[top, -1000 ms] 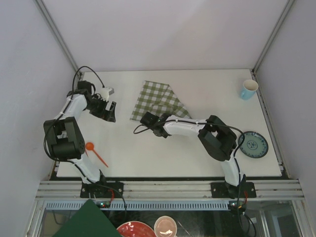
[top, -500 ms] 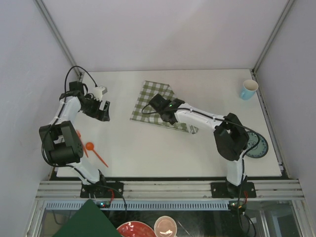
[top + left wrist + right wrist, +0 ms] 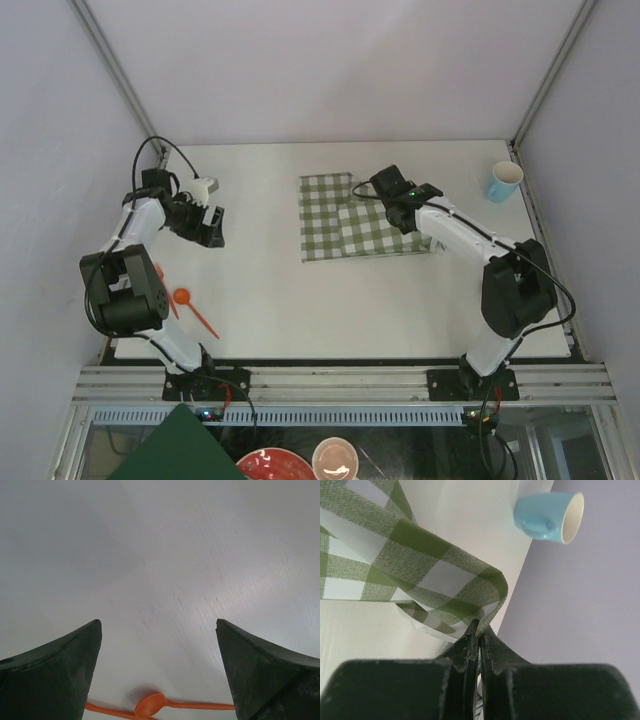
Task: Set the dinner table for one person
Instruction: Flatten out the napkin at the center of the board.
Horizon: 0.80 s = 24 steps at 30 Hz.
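A green-and-white checked cloth (image 3: 345,222) lies spread out on the dinner table (image 3: 280,300), right of centre. My right gripper (image 3: 392,195) is at the cloth's far right part and is shut on a raised fold of it. In the right wrist view the cloth (image 3: 420,555) arches up into the pinched gripper (image 3: 480,627). My left gripper (image 3: 212,230) hovers open over bare table at the far left, holding nothing. In the left wrist view, an orange spoon (image 3: 152,705) lies below the open left gripper (image 3: 158,623).
A light blue cup (image 3: 505,181) stands at the table's far right corner, close to the wall, and the right wrist view shows the same cup (image 3: 547,517). The orange spoon (image 3: 190,305) lies near the left edge, crossing another orange utensil (image 3: 163,285). Bowls (image 3: 300,462) sit below the front rail.
My right gripper has swung from the table's middle to the far right, dragging the cloth with it so the bunched cloth now lies spread. The left gripper drew back slightly leftward.
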Each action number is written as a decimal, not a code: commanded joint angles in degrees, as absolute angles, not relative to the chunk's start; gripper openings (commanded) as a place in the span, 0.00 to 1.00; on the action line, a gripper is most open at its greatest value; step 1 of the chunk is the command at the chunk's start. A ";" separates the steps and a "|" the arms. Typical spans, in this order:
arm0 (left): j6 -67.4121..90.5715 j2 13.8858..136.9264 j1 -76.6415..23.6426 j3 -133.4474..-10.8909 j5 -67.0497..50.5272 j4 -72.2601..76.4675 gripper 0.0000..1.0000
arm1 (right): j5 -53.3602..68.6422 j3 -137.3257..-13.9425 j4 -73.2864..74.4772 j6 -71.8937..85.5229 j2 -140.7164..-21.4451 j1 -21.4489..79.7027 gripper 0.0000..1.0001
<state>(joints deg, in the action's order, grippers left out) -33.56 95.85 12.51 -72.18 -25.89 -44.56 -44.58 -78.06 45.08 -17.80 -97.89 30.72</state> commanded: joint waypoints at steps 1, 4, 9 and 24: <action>-33.54 93.89 12.43 -71.24 -33.06 -43.32 1.00 | -42.12 -76.46 43.23 -16.07 -90.97 28.01 0.00; -37.01 96.68 9.27 -74.90 -37.65 -48.13 1.00 | -40.36 -76.39 42.79 -15.93 -90.54 27.23 0.00; -43.17 104.27 1.14 -84.91 -38.73 -57.49 1.00 | -38.29 -76.59 42.45 -15.47 -92.40 26.49 0.00; -25.83 135.21 -6.98 -129.44 -41.51 -64.39 1.00 | -33.98 -80.68 42.80 -14.87 -93.72 27.48 0.00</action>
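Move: The napkin's left edge, its nearest part, runs with its middle about 22 cm to the left gripper's right, roughly 3 cm ahead and 7 cm lower; its far left corner is some 10 cm farther out. The orange spoon lies about 21 cm back and 6 cm left of that gripper. From the right gripper, which already pinches the napkin's right end clear of the board, that left edge is about 34 cm left, 2 cm ahead and 11 cm below, and the blue mug some 20 cm right and 14 cm ahead. Swing the wide-open left gripper about 15 cm to the right towards the napkin's left side, nearly level, bending the path forward midway for some 9 cm of reach; turn the wrist about 20 degrees clockwise and let its left side dip as it goes. Keep the right fingers shut on the napkin, carry it a further 2 cm right, then ease back, raising that hand's left side about 10 degrees. ##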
